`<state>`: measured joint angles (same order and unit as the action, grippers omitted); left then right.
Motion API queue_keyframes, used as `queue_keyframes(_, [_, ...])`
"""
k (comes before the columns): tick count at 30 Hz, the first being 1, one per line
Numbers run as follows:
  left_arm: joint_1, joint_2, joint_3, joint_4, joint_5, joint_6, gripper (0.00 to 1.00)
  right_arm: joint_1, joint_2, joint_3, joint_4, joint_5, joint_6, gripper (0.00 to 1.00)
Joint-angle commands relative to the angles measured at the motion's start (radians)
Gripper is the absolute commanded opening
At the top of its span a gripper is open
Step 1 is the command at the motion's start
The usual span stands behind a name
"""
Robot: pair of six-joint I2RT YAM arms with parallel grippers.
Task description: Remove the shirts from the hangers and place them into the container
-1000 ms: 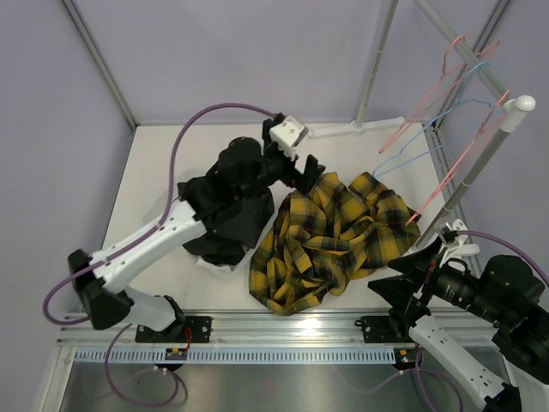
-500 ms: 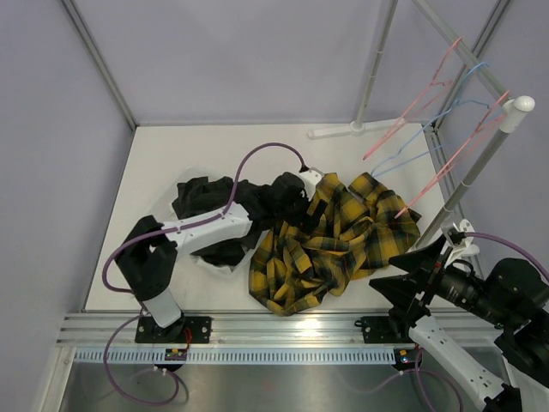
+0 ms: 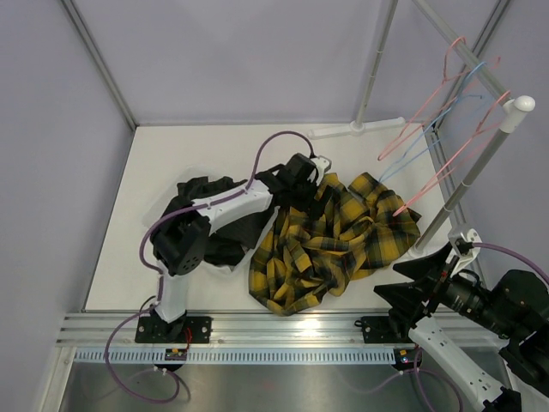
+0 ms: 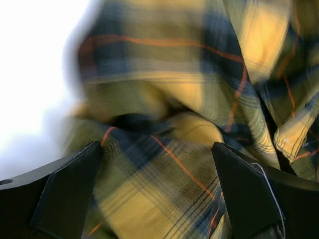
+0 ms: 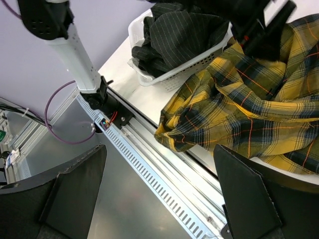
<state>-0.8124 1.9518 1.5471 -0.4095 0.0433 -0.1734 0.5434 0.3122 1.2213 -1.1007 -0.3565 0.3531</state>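
Note:
The yellow-and-black plaid shirt [image 3: 336,240] lies crumpled on the table, off the hangers. My left gripper [image 3: 307,178] is at its far left edge. In the left wrist view this gripper [image 4: 157,191] stands open, with a fold of the plaid shirt [image 4: 169,124] between and just beyond its fingers; I cannot tell whether they touch it. The black pinstriped shirt [image 5: 179,35] fills the white container [image 5: 172,79] to the left of the plaid shirt [image 5: 259,109]. Pink and blue hangers [image 3: 433,120] hang bare at the far right. My right gripper [image 3: 410,281] is open and empty.
A white pole with a round knob [image 3: 480,163] slants up at the right and carries the hangers. A stand foot [image 3: 356,129] lies at the back. The slotted metal rail [image 5: 164,189] runs below my right gripper [image 5: 159,199]. Purple walls close in the table.
My left arm has folded in and brought its gripper low onto the plaid shirt's far left edge. The hangers have swung. The right gripper has barely moved.

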Motion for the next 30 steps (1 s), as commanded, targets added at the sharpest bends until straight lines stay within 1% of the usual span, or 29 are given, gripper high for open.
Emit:
queue_keyframes(1, [-0.011, 0.1, 0.045, -0.074, 0.236, 0.012, 0.97, 0.004, -0.007, 0.017, 0.015, 0.002, 0.009, 0.97])
queue_keyframes(4, [-0.008, 0.159, 0.067, -0.066, 0.314, 0.006, 0.97, 0.004, -0.024, 0.012, 0.015, 0.002, 0.01, 0.97])
queue_keyframes(6, [-0.01, 0.191, 0.08, -0.071, 0.331, 0.0, 0.97, 0.004, -0.03, 0.007, 0.009, 0.005, 0.01, 0.97])
queue_keyframes(7, [-0.01, 0.196, 0.082, -0.069, 0.337, -0.006, 0.95, 0.004, -0.033, 0.007, 0.007, 0.007, 0.01, 0.97])
queue_keyframes(8, [-0.008, 0.197, 0.076, -0.065, 0.346, -0.008, 0.85, 0.006, -0.038, 0.007, 0.006, 0.008, 0.012, 0.97])
queue_keyframes(9, [-0.01, 0.194, 0.068, -0.049, 0.352, -0.012, 0.74, 0.004, -0.039, 0.007, 0.005, 0.007, 0.015, 0.97])
queue_keyframes(10, [-0.008, 0.193, 0.062, -0.046, 0.346, -0.02, 0.57, 0.004, -0.041, 0.006, 0.009, 0.007, 0.015, 0.97])
queue_keyframes(11, [-0.008, 0.19, 0.054, -0.046, 0.331, -0.027, 0.1, 0.004, -0.042, 0.006, 0.007, 0.007, 0.014, 0.97])
queue_keyframes(12, [-0.007, 0.173, 0.048, -0.038, 0.293, -0.035, 0.0, 0.004, -0.041, 0.004, 0.007, 0.007, 0.014, 0.97])
queue_keyframes(14, [-0.004, 0.132, 0.022, -0.014, 0.265, -0.041, 0.0, 0.004, -0.036, 0.0, 0.013, 0.001, 0.012, 0.97])
queue_keyframes(15, [-0.002, 0.054, 0.009, 0.003, 0.188, -0.032, 0.0, 0.004, -0.036, -0.005, 0.015, 0.001, 0.011, 0.97])
queue_keyframes(16, [-0.004, 0.003, -0.004, 0.036, 0.143, -0.014, 0.0, 0.004, -0.033, -0.008, 0.018, -0.001, 0.012, 0.97])
queue_keyframes(17, [-0.001, -0.049, -0.018, 0.055, 0.047, 0.011, 0.0, 0.004, -0.033, -0.012, 0.022, -0.002, 0.011, 0.97])
queue_keyframes(18, [0.004, -0.106, -0.015, 0.075, -0.004, 0.07, 0.0, 0.004, -0.032, -0.013, 0.025, -0.005, 0.009, 0.97])
queue_keyframes(19, [0.015, -0.205, -0.002, 0.098, -0.037, 0.098, 0.0, 0.004, -0.028, -0.014, 0.025, -0.006, 0.009, 0.97])
queue_keyframes(20, [0.036, -0.249, 0.022, 0.104, -0.069, 0.127, 0.0, 0.004, -0.027, -0.017, 0.028, -0.007, 0.006, 0.97])
queue_keyframes(21, [0.089, -0.287, 0.087, 0.11, -0.066, 0.165, 0.0, 0.004, -0.025, -0.019, 0.032, -0.01, 0.006, 0.97])
queue_keyframes(22, [0.116, -0.348, 0.125, 0.119, -0.065, 0.176, 0.0, 0.004, -0.022, -0.02, 0.036, -0.01, 0.006, 0.97])
queue_keyframes(23, [0.145, -0.37, 0.164, 0.142, -0.066, 0.207, 0.0, 0.004, -0.022, -0.031, 0.039, -0.012, 0.007, 0.97])
queue_keyframes(24, [0.174, -0.385, 0.253, 0.156, -0.085, 0.245, 0.0, 0.006, -0.021, -0.037, 0.045, -0.013, 0.009, 0.97])
queue_keyframes(25, [0.232, -0.396, 0.304, 0.17, -0.089, 0.264, 0.0, 0.004, -0.016, -0.043, 0.058, -0.015, 0.012, 0.97])
queue_keyframes(26, [0.263, -0.392, 0.367, 0.175, -0.092, 0.285, 0.0, 0.006, -0.013, -0.06, 0.065, -0.015, 0.018, 0.97])
queue_keyframes(27, [0.289, -0.377, 0.44, 0.161, -0.105, 0.339, 0.0, 0.004, -0.01, -0.066, 0.074, -0.024, 0.02, 0.97])
queue_keyframes(28, [0.335, -0.358, 0.61, 0.144, -0.124, 0.363, 0.0, 0.004, 0.001, -0.072, 0.087, -0.024, 0.02, 0.97])
queue_keyframes(29, [0.364, -0.308, 0.705, 0.129, -0.143, 0.385, 0.0, 0.004, 0.007, -0.077, 0.09, -0.024, 0.014, 0.97])
queue_keyframes(30, [0.395, -0.282, 0.802, 0.092, -0.11, 0.391, 0.0, 0.004, 0.013, -0.078, 0.094, -0.024, 0.011, 0.97])
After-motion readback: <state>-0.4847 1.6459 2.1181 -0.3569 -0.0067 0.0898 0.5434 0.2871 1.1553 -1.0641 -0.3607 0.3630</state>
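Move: The yellow-and-black plaid shirt lies heaped almost directly below the open left hand; its middle is some 9 cm back, 3 cm to the right and 9 cm down. The container with the black shirt in it stands about 28 cm to that hand's left, 4 cm back and 8 cm lower. The rack's far foot lies roughly 21 cm ahead and 9 cm to the right. From the right hand, the shirt's middle is about 21 cm forward, 6 cm left and 32 cm down. The left fingers shut on the plaid shirt's far part and pinch a fold, after sinking about 7 cm and drawing back a few centimetres. Keeping that grip, the hand then whips the cloth nearly 50 cm up, swinging left and somewhat forward on the way while the wrist tips the fingers steeply upward. ##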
